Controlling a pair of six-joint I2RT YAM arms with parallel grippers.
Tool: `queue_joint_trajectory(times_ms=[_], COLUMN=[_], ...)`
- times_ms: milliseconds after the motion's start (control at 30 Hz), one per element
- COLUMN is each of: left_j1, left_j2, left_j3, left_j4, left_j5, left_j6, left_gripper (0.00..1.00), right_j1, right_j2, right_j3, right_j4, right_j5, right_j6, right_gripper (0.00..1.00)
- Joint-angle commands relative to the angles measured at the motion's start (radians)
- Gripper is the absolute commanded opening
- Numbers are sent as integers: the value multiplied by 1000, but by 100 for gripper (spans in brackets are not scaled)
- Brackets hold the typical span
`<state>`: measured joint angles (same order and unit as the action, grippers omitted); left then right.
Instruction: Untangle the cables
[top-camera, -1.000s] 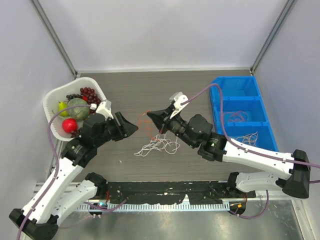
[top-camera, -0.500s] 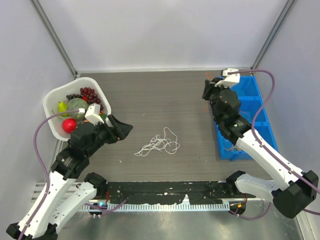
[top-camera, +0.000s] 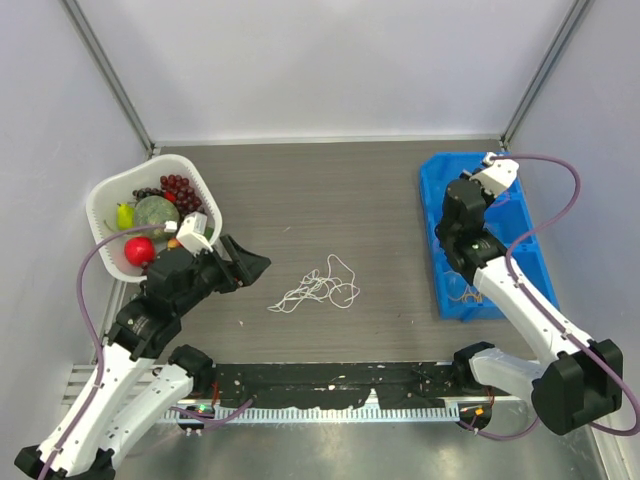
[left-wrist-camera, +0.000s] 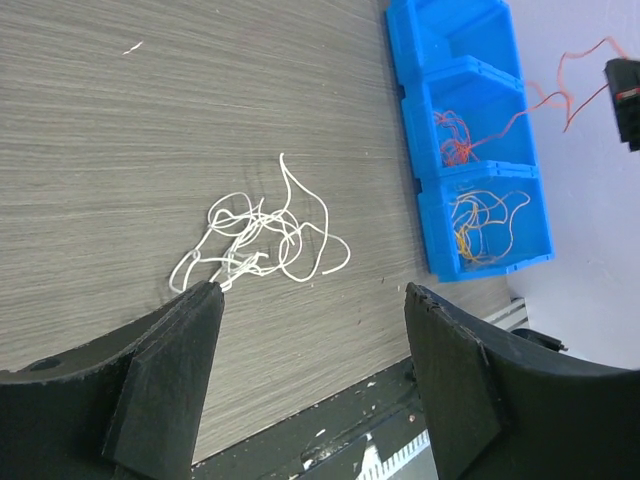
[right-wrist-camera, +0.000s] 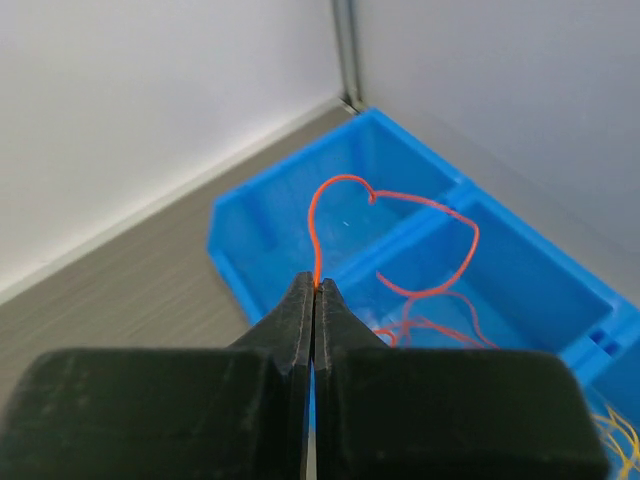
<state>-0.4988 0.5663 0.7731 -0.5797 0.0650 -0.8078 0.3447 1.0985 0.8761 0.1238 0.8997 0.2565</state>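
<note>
A tangle of white cable (top-camera: 315, 288) lies on the table's middle, also in the left wrist view (left-wrist-camera: 262, 235). My left gripper (top-camera: 255, 262) is open and empty just left of it, its jaws wide apart above the table (left-wrist-camera: 312, 330). My right gripper (top-camera: 465, 205) is shut on a thin red cable (right-wrist-camera: 440, 205) and holds it above the blue bin (top-camera: 485, 240). The red cable (left-wrist-camera: 560, 85) hangs from the gripper (right-wrist-camera: 318, 285) over the bin's middle compartment. Red cables (left-wrist-camera: 455, 140) lie in that compartment and yellow and orange ones (left-wrist-camera: 475, 225) in the near one.
A white basket (top-camera: 105, 195) with grapes, a melon and an apple stands at the left, behind my left arm. The blue bin (right-wrist-camera: 290, 190) has three compartments along the right wall. A black rail runs along the table's near edge.
My right arm has swung from the table's middle to above the blue bin, carrying the red cable out of the tangle. My left gripper has drawn back a little. The white tangle stays.
</note>
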Motion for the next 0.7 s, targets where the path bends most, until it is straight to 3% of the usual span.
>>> queue_joint_trajectory(times_ms=[0, 167, 367, 433, 467, 533, 600, 667], left_j1=[3, 5, 5, 5, 3, 3, 5, 3], left_j2=[-8, 20, 41, 47, 50, 66, 84, 109], left_j3=[-12, 0, -8, -14, -20, -31, -37, -58], left_j4=[44, 43, 49, 58, 66, 72, 73, 92], left_j5=[18, 33, 48, 53, 62, 74, 90, 119], left_j6=[-4, 4, 6, 2, 4, 2, 4, 4], left_gripper=[77, 77, 77, 78, 78, 78, 79, 80], right_j1=[-29, -78, -145, -176, -177, -177, -177, -177], right_j2=[1, 30, 60, 80, 93, 107, 109, 98], right_j3=[-52, -59, -62, -48, -37, -11, 12, 11], right_j4=[-108, -246, -289, -294, -290, -273, -306, -311], right_j5=[137, 128, 53, -11, -42, -178, -266, -311], right_j6=[202, 332, 418, 388, 353, 254, 260, 256], right_gripper=[1, 1, 1, 10, 27, 50, 59, 61])
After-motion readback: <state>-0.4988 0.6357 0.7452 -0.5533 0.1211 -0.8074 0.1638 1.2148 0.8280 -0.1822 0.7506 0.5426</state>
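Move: The right hand, shut on the red cable, is high over the blue bin; the bin's middle compartment, which already has red cable in it, lies some 4 cm ahead, 10 cm right and 25 cm below. The far compartment is about 18 cm ahead and 10 cm right, the yellow cable in the near one 12 cm back and 5 cm right. From the left hand, the middle compartment lies roughly 20 cm ahead, 54 cm right and 20 cm below; the white cable 2 cm ahead, 10 cm right, 24 cm below. The right hand carries the red cable about 12 cm down towards the middle compartment, easing some 5 cm right and a little back while the fingers tip down by nearly 20 degrees, and only late in the descent, as the hand starts back slightly forward and left, do its shut fingers open past half and let go of the cable. Meanwhile the left hand, empty and with its fingers still open, sinks about 2 cm and drifts slightly right towards the white cable without touching it. ##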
